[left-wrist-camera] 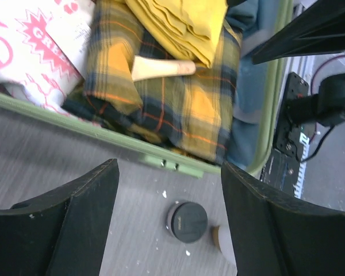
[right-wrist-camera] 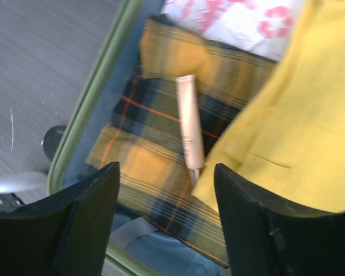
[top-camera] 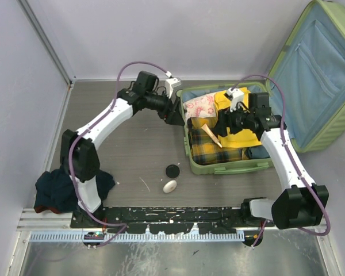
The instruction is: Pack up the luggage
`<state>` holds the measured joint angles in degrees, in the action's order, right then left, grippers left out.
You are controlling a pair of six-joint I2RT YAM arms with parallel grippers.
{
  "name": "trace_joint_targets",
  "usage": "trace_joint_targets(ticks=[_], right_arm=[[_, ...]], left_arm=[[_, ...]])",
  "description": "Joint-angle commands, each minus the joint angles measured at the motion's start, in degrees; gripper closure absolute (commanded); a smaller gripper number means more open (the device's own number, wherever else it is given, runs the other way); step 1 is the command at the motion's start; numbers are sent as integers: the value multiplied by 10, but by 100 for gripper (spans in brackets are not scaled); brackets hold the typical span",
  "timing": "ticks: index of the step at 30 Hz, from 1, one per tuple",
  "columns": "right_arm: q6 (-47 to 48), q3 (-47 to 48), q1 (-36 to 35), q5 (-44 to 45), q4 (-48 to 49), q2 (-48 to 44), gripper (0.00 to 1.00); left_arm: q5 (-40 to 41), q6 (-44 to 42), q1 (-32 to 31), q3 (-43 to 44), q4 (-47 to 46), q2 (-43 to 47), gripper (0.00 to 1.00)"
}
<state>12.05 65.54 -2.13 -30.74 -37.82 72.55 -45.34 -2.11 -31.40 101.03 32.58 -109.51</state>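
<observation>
The light-green luggage [top-camera: 230, 168] lies open at the table's right, its blue-lined lid [top-camera: 322, 75] raised. Inside lie a yellow plaid cloth [top-camera: 218, 148], a yellow garment [top-camera: 234, 118], a white-and-pink printed cloth [top-camera: 200, 106] and a beige tube [top-camera: 211, 135]. My left gripper [top-camera: 173, 118] is open and empty at the luggage's left rim; its view looks down on the rim [left-wrist-camera: 161, 161] and a black round lid [left-wrist-camera: 187, 221]. My right gripper [top-camera: 224, 127] is open and empty above the clothes; the tube [right-wrist-camera: 190, 123] lies just beyond its fingers.
A black round lid [top-camera: 172, 170] and a white oval object [top-camera: 170, 186] lie on the table left of the luggage's front corner. A dark blue cloth pile [top-camera: 57, 190] sits by the left arm's base. Walls enclose the table's left and back.
</observation>
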Motion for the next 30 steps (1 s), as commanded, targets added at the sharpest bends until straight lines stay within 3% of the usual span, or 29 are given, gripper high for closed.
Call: trace_joint_targets(ticks=[1,11,16,24,30], right_arm=[[38,-19,-54,-1,14,-25,34],[33,-36,-101,25,65,60,57],[3,-29,-115,46,86,105,63],[-13,-21,-120,154,112,123,65],[-17,1,-108,227,109,122,65]], left_arm=[[-62,-31,11,-100,-82,89,28],[-55,-90,13,-235,-68,184,28],[-47,-123,13,-279,-61,224,26],[-69,-245,7,-357,-10,301,17],[-46,-353,-40,-440,17,362,5]])
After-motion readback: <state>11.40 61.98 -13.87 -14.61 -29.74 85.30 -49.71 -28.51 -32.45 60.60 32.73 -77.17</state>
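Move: The tube lies on the plaid cloth some 12 cm below the right hand, about 3 cm ahead and 3 cm to its left. The yellow cloth's middle is roughly 12 cm to the tube's right and 7 cm farther out; the floral cloth is about 11 cm beyond the tube and 5 cm left of it. The white mouse is about 24 cm back from the left hand, 3 cm left and 20 cm below; the black jar is 6 cm nearer, nearly in line. Down onto the tube goes the right hand: it first swings about 5 cm left and slightly back, sinks some 9 cm while its fingers narrow to about half their gap, then edges forward and right with a slight roll, tips close around the tube. The left hand, opening wider, draws back 14 cm, left and a little down from the suitcase rim towards the jar and mouse, turning clockwise. ##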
